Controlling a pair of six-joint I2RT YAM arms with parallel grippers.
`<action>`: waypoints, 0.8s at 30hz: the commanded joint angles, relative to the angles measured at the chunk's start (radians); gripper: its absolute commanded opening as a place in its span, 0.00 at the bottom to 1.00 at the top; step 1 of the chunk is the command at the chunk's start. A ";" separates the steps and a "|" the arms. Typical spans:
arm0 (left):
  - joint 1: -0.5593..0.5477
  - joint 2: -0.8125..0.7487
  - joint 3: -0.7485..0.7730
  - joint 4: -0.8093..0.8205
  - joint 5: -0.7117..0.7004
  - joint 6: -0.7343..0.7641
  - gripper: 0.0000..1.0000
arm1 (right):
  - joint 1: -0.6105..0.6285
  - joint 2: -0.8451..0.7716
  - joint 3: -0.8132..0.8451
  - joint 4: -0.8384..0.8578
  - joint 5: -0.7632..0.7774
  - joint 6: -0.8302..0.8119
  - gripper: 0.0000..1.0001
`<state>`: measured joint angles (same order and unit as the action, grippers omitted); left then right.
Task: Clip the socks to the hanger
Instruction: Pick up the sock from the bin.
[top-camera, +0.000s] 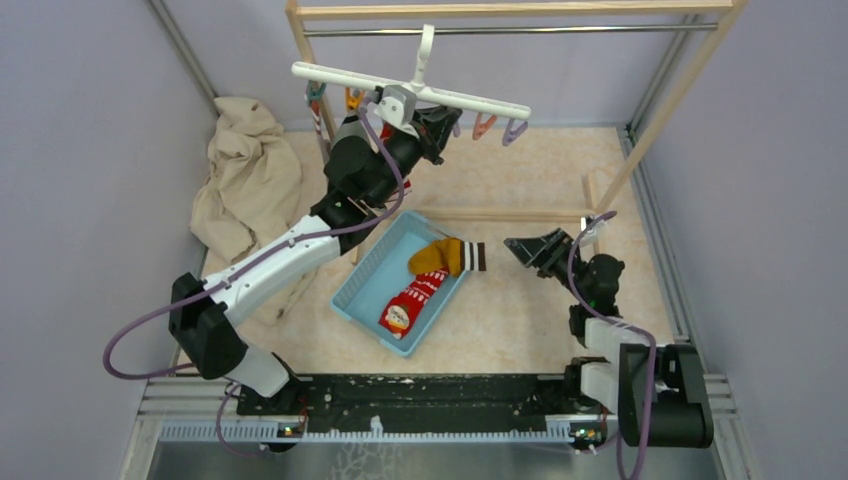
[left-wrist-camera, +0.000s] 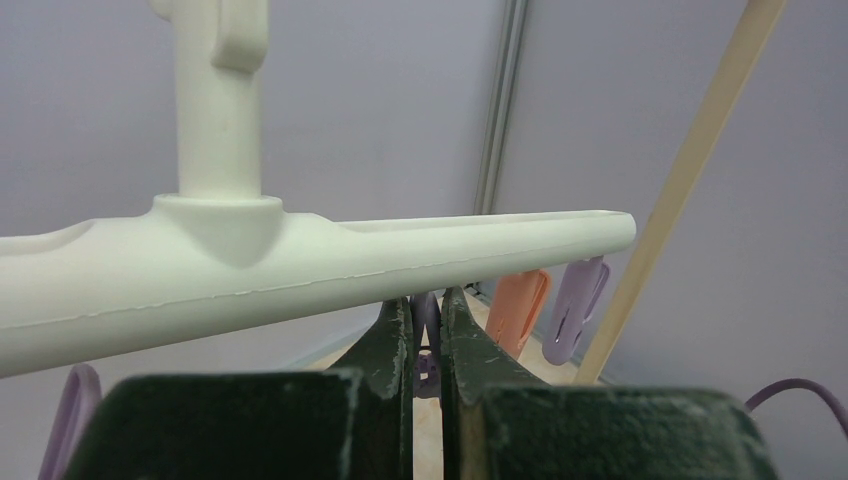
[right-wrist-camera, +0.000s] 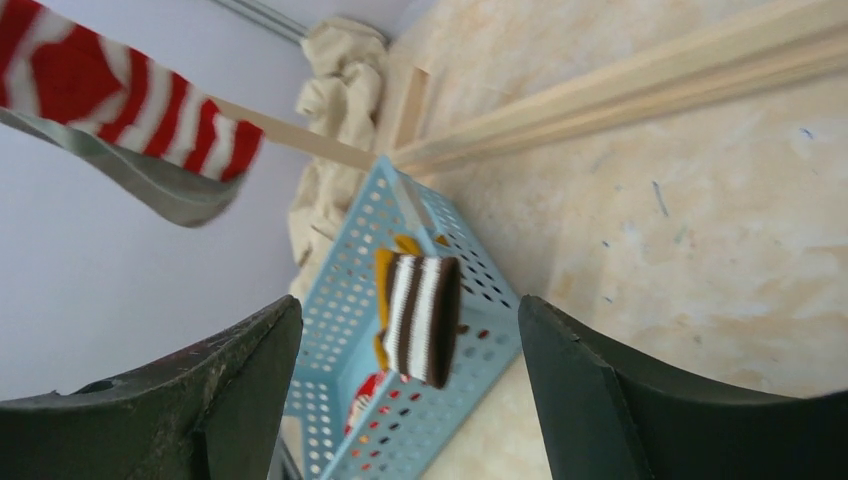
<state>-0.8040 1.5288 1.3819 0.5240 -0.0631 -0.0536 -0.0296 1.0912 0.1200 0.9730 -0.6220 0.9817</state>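
The white hanger (top-camera: 345, 76) hangs by its hook from the rack's metal rail. Under its bar (left-wrist-camera: 300, 265), my left gripper (top-camera: 443, 128) is shut on a purple peg (left-wrist-camera: 427, 335). An orange peg (left-wrist-camera: 520, 310) and another purple peg (left-wrist-camera: 578, 305) hang further right. The mustard sock (top-camera: 435, 258) lies in the blue basket (top-camera: 365, 270), its brown-and-white striped cuff (right-wrist-camera: 420, 315) draped over the rim. A red sock (top-camera: 410, 300) with white bands lies beside it. My right gripper (top-camera: 515, 245) stands open just right of the cuff, holding nothing.
The wooden rack (top-camera: 640, 140) frames the back, and its base bar (right-wrist-camera: 620, 95) lies on the floor. A beige cloth (top-camera: 245, 180) is heaped at the left. A red-and-white striped sock (right-wrist-camera: 120, 100) and a grey sock (right-wrist-camera: 150, 185) hang at the upper left of the right wrist view.
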 joint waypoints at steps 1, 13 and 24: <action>-0.008 0.042 -0.011 -0.148 0.052 -0.024 0.01 | -0.003 0.078 0.056 -0.100 -0.041 -0.149 0.79; -0.008 0.031 -0.015 -0.163 0.034 -0.016 0.01 | 0.139 0.330 0.076 0.139 0.012 -0.100 0.75; -0.008 0.007 -0.040 -0.163 0.027 -0.014 0.01 | 0.219 0.452 0.119 0.252 0.020 -0.058 0.75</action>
<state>-0.8040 1.5307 1.3884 0.5156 -0.0631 -0.0597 0.1558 1.5211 0.2012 1.1007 -0.6174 0.9146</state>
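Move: The striped cuff of the mustard sock, hanging over the bin's rim, lies about 9 cm to the right hand's left, 3 cm ahead and 6 cm below. The bin's middle is some 22 cm left, 1 cm back and 12 cm down, with the red sock in it 20 cm left and 4 cm back; the wooden floor bar runs about 13 cm ahead. From the left hand, the cuff is roughly 37 cm below, 5 cm back and 3 cm right. Down first, then left: the right hand sinks about 7 cm outside the bin, starts sliding left as the drop ends, and closes in on the striped cuff at near-steady height, some 5 cm over in all. The wrist tips its fingers down and swings them counter-clockwise, around 10 degrees each; the fingers stay open, with the cuff still ahead of them. ##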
